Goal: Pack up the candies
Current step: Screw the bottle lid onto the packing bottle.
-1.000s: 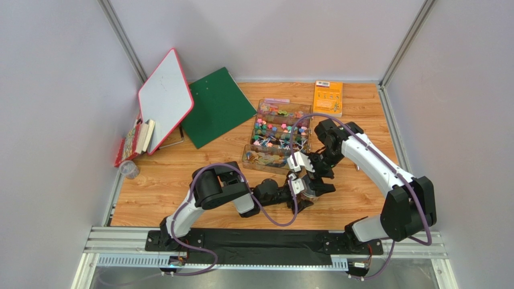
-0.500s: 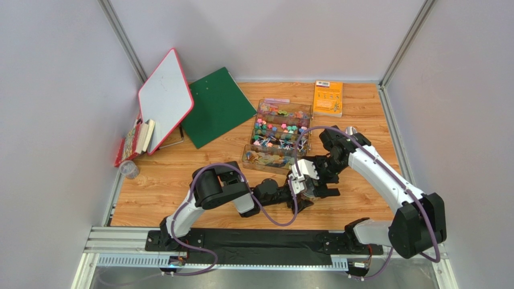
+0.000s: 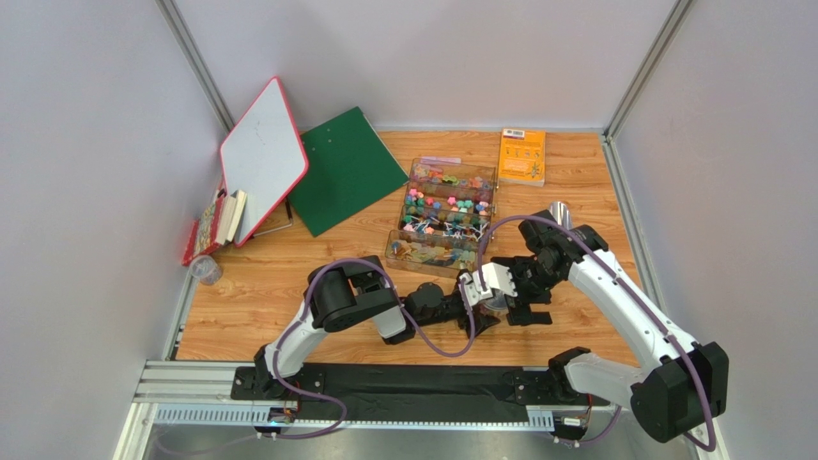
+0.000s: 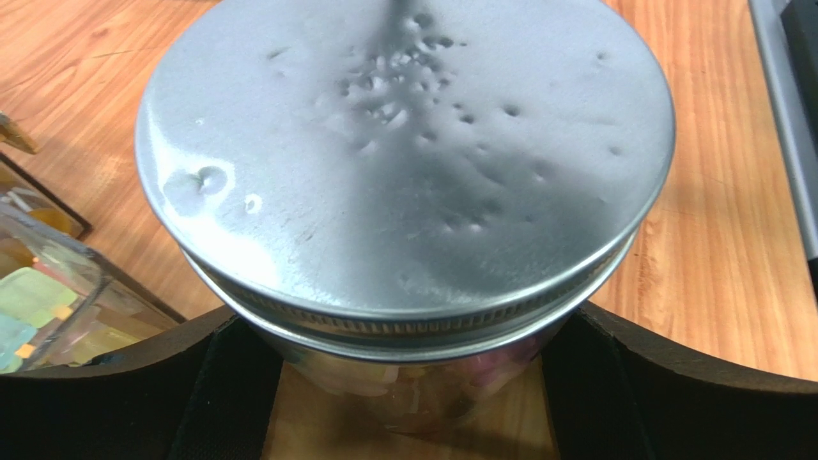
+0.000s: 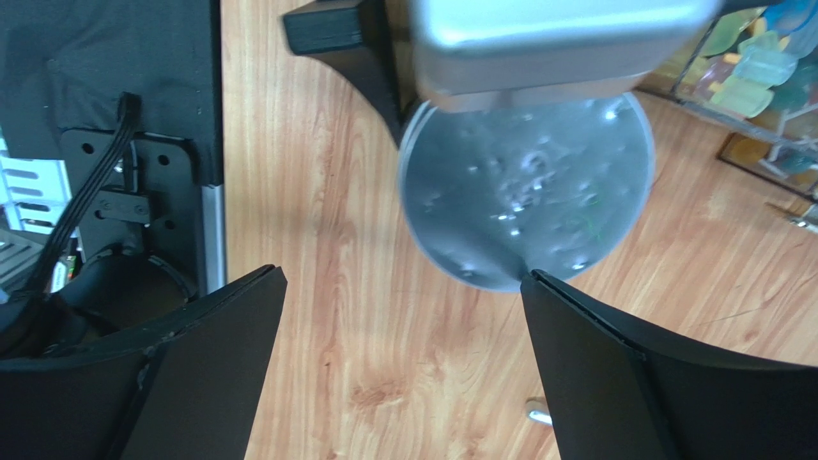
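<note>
The candies (image 3: 444, 213), small and multicoloured, fill a clear compartment box (image 3: 403, 251) at mid-table. A glass jar (image 4: 422, 374) with a dented silver lid (image 4: 403, 153) stands just in front of the box, and pale sweets show through its glass. My left gripper (image 4: 408, 331) is shut on the jar below the lid, with one black finger on each side. In the top view this gripper (image 3: 485, 305) reaches in from the left. My right gripper (image 5: 401, 283) hangs open over bare wood beside the lid (image 5: 526, 206). Its right fingertip overlaps the lid's rim.
An orange booklet (image 3: 522, 156) lies at the back right. A green clipboard (image 3: 346, 170) and a red-edged whiteboard (image 3: 263, 158) lean at the back left, near stacked books (image 3: 216, 222) and a small clear cup (image 3: 204, 270). A small silver object (image 3: 559, 210) lies right of the box.
My right arm has swung away from the box toward the near right, and its open gripper now sits just right of the jar. The left arm and jar have not moved.
</note>
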### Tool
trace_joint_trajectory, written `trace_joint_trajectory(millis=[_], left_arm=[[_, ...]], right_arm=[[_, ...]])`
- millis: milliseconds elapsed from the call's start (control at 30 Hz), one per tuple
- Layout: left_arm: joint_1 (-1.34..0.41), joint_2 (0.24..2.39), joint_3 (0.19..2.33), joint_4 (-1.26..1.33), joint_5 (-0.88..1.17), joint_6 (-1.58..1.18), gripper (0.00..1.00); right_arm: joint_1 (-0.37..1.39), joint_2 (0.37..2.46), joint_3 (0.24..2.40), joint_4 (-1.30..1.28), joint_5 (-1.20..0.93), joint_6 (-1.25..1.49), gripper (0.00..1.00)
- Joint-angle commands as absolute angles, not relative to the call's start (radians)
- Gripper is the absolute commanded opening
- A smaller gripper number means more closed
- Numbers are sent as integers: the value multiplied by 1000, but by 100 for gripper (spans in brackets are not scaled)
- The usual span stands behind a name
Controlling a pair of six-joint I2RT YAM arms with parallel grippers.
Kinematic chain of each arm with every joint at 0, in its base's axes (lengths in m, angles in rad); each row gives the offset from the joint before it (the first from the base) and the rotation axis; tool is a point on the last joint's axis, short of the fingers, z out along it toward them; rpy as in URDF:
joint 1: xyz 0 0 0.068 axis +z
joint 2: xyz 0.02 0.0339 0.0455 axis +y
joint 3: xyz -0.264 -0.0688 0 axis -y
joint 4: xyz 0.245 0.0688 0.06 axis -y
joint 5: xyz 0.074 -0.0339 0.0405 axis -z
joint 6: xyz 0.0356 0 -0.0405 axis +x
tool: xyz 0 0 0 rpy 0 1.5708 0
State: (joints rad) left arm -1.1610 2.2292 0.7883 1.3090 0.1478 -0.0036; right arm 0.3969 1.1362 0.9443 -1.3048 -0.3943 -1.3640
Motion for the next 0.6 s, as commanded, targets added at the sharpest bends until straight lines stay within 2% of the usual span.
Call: trace_joint_trajectory(millis=[0,233,400,567], left_arm=[[-1134,2325,742,991,74,60,0],[-1147,2316,736,983,95,75,0],[-1147,2313,735,983,98,75,0],[-1147,2303,732,979,84,87,0]], right_arm=[[402,1089,937,-1669,-356,-1324,100],[328,1146,1064,-1611,-388,-1370,100],[328,1299,1181,-1551,-472,-1382,100],[328,1393,1221,-1600,-518,-1474,100]])
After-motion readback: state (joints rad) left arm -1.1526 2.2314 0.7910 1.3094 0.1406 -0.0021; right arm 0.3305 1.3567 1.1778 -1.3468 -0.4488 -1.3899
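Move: The lid, already on the packing bottle, has its middle about 4 cm ahead of the right hand, 5 cm to its left and some 2 cm lower, with the open forward finger by the lid's right rim. From the right hand the candy tray lies about 21 cm ahead and 15 cm left, the scoop some 17 cm ahead and 9 cm right, both about 10 cm lower. The left hand grips the bottle, the lid sitting about 4 cm above that hand and 1 cm to its right. The right hand eases about 1 cm back and to the right, its forward finger coming free of the lid's right rim, then rises some 3 cm while swinging about 5 cm forward and a few centimetres left, dipping slightly at the end beside the lid with fingers wide open and the wrist almost unturned. The left hand keeps its grip on the bottle below the lid and slips only about half a centimetre forward at the start. ##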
